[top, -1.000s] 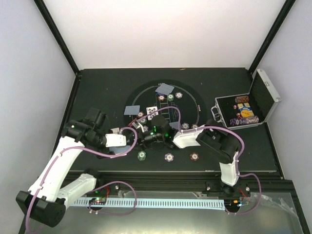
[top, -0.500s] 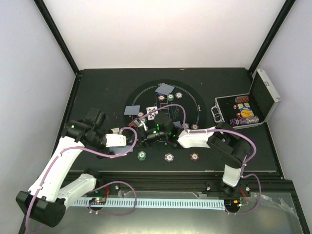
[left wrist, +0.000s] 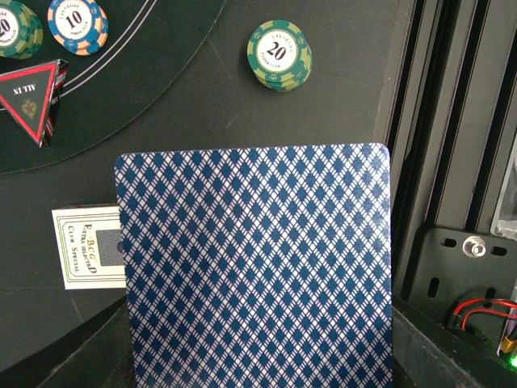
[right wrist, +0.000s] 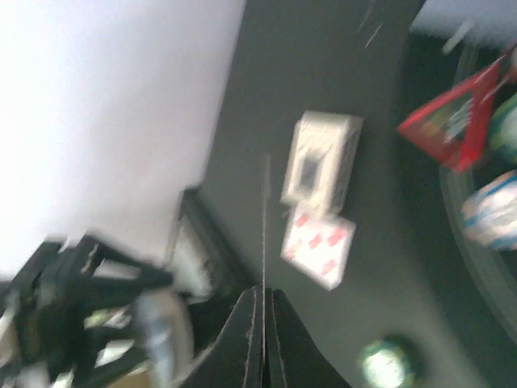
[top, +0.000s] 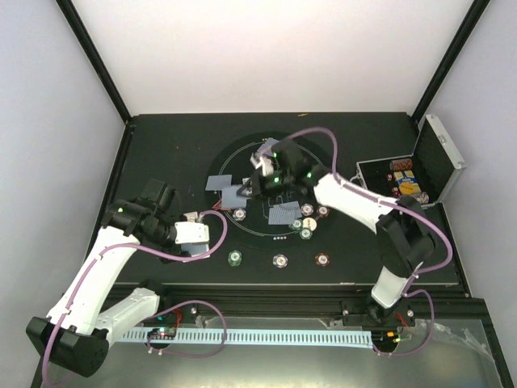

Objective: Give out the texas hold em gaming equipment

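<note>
My left gripper hovers left of the black mat, shut on blue diamond-backed playing cards that fill the left wrist view and hide its fingers. Over the left part of the mat, my right gripper is shut on a single card, seen edge on as a thin line. More cards lie on the mat. Striped chips sit along the mat's near rim. A green chip stack and the red triangle marker show below the left wrist.
The open silver case with chips inside stands at the right. A card box and a face-up red-pipped card lie left of the mat. The table's raised front rail runs along the near edge.
My right arm swung from beside the left gripper to the left part of the mat, closing its jaws on one card. The left arm stayed still.
</note>
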### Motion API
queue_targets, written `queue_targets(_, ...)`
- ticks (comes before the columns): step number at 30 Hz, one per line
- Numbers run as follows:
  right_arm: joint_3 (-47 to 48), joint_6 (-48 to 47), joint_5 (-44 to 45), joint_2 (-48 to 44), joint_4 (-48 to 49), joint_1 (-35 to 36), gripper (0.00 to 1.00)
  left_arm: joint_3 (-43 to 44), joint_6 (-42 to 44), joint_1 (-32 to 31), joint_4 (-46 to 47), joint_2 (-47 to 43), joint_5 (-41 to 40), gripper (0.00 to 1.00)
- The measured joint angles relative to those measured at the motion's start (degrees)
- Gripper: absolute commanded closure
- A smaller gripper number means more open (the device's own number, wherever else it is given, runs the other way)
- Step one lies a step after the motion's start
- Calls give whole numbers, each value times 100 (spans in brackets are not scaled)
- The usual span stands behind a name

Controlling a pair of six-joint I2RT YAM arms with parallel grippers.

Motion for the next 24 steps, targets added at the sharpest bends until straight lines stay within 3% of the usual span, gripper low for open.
queue_targets(3,1340,-1320,1403,245,-1714,-306,99,0,-2,0,0,0,2,99)
queue_targets(6,2083,-2422,3042,555,-2492,-315,99,0,-4,0,2,0,2,99)
queue_targets(9,2138,-3532,4754,802,-2710,-210,99,0,-7,0,2,-2,2,98)
queue_targets(12,1805,-4721,6067,975,-2396,-81,99,0,-4,0,2,-4,2,99)
queue_targets(16,1099,-6266,7088,1047,-1287,153,99,0,-7,0,2,-4,2,98)
queue_targets(21,765,-7785,7659,1351,20,407,99,0,-7,0,2,-4,2,98)
queue_targets(24,780,-8242,7698,1598,466,452,99,0,-7,0,2,-4,2,99)
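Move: The right gripper holds a single card, with its fingers pointing left. The ten of clubs, beside which that card seems to be wanted, lies about 10 cm ahead, 2 cm to the right and some 18 cm below. The hundred chip is about 20 cm ahead and 7 cm right; the left face-down cards are about 12 cm ahead and 10 cm left. From the left gripper, the ten of clubs is roughly 24 cm ahead, 19 cm right and 16 cm below. Keep the card pinched and swing the right gripper about 17 cm forward, over the layout and closer to the ten of clubs, bearing right some 10 cm before easing back left a little. After a slight initial rise, sink about 8 cm while turning the wrist over by roughly 105 degrees, from fingers pointing left to forward and down, so the card's underside comes uppermost. ##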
